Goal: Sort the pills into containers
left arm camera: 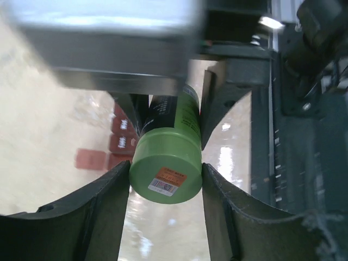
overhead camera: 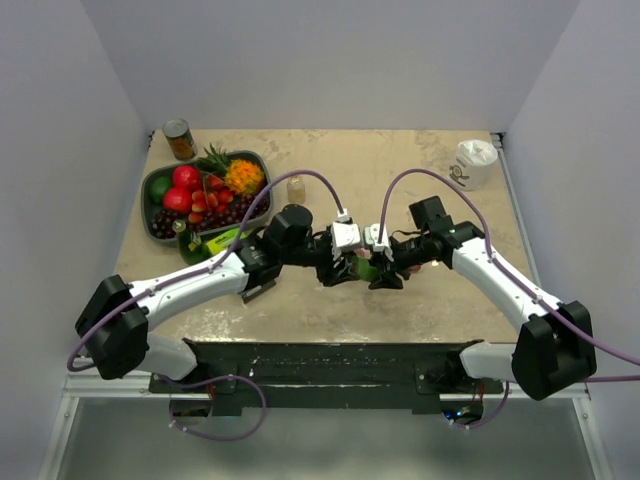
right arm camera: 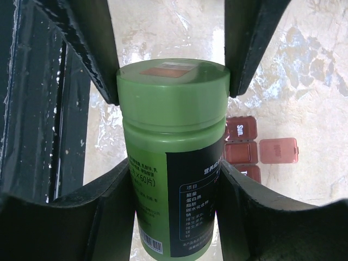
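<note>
A green pill bottle point(overhead camera: 366, 268) with a black label hangs above the table between both grippers. My right gripper point(right arm camera: 174, 166) is shut on the bottle's body point(right arm camera: 163, 179). My left gripper point(left arm camera: 166, 168) is shut on its green cap point(left arm camera: 166, 163), with both fingers touching the cap's sides. Below the bottle lie the containers point(right arm camera: 241, 148), a red-brown strip of small square compartments. One lid point(right arm camera: 278, 150) is flipped open to the side. The strip point(left arm camera: 122, 142) also shows behind the bottle in the left wrist view. No pills show in any view.
A dark oval fruit tray point(overhead camera: 158, 180) stands at the back left, with a tin can point(overhead camera: 180, 140) behind it. A small amber bottle point(overhead camera: 296, 188) stands mid-table. A white cup point(overhead camera: 474, 162) sits at the back right. A green packet point(overhead camera: 222, 242) lies by the left arm.
</note>
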`<state>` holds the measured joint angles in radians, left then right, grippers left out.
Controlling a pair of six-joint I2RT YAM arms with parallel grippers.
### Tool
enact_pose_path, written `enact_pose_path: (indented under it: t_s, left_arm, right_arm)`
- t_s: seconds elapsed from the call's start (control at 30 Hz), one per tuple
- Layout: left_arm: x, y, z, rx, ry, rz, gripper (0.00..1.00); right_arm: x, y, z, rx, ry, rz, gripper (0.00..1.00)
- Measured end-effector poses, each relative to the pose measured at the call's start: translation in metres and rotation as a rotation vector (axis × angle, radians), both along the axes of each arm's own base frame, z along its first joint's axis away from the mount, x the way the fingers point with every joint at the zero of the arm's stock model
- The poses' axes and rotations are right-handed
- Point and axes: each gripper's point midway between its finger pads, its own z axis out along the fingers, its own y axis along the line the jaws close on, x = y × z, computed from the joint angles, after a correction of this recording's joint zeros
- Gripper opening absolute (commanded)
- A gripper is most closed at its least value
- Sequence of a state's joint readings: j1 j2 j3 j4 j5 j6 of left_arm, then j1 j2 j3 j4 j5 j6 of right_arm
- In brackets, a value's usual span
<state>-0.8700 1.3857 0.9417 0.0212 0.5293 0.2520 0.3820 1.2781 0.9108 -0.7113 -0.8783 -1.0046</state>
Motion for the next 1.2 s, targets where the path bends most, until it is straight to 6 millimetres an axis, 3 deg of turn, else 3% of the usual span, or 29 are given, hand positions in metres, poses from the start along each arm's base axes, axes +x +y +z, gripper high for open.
enact_pose_path:
  t_s: [0.17, 0.27, 0.3, 0.4, 0.63, 0.7, 0.97, 1.2]
  left_arm:
    - [0.0, 0.0, 0.001, -0.022, 0.381, 0.212, 0.0]
    - [0.0, 0.001, 0.003, -0.061, 0.607, 0.342, 0.16]
    - [0.0, 0.001, 0.004, -0.071, 0.661, 0.375, 0.29]
    - [0.002, 0.001, 0.004, -0.101, 0.825, 0.473, 0.53]
    - [0.005, -0.001, 0.016, -0.177, 1.015, 0.516, 0.95]
    - [0.006, 0.0, 0.021, -0.204, 1.032, 0.496, 0.99]
    - [0.005, 0.025, 0.038, -0.268, 0.994, 0.417, 0.99]
    - [-0.004, 0.049, 0.014, -0.136, 0.82, 0.344, 0.99]
  right_arm:
    - [-0.001, -0.001, 0.0, -0.001, 0.008, -0.003, 0.0]
    - [-0.002, 0.0, 0.0, 0.003, 0.011, -0.001, 0.0]
    - [-0.002, 0.0, 0.0, 0.004, 0.012, -0.001, 0.0]
    - [-0.001, 0.0, 0.001, 0.005, 0.016, -0.005, 0.0]
    - [0.003, 0.0, 0.002, 0.008, 0.001, -0.012, 0.0]
    - [0.004, 0.0, 0.003, 0.01, -0.006, -0.01, 0.0]
    - [0.004, 0.002, 0.003, 0.012, -0.01, -0.005, 0.0]
    - [0.004, 0.002, 0.003, 0.012, -0.009, -0.005, 0.0]
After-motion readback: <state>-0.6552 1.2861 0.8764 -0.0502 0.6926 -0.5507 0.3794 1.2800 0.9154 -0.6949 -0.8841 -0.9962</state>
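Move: The left fingers already grip the green bottle's cap, so it sits right at the left hand point. The red pill box on the table is about 9 cm to the right, 6 cm ahead and 15 cm below; its open lid is 10 cm ahead, 3 cm right and equally low. The right hand holds the bottle body, with the cap about 6 cm to its left and 3 cm higher, and the pill box 5 cm ahead, 3 cm right, 12 cm below. Keep the right gripper still, holding the bottle. Roll the left wrist about 60 degrees counter-clockwise, as seen from behind the left hand looking at the cap, with the fingers pinching the cap and the hand in place. Then open wide to let go and rise about 4 cm while backing off 5 cm left from the cap, finally sinking again and starting to roll back. ##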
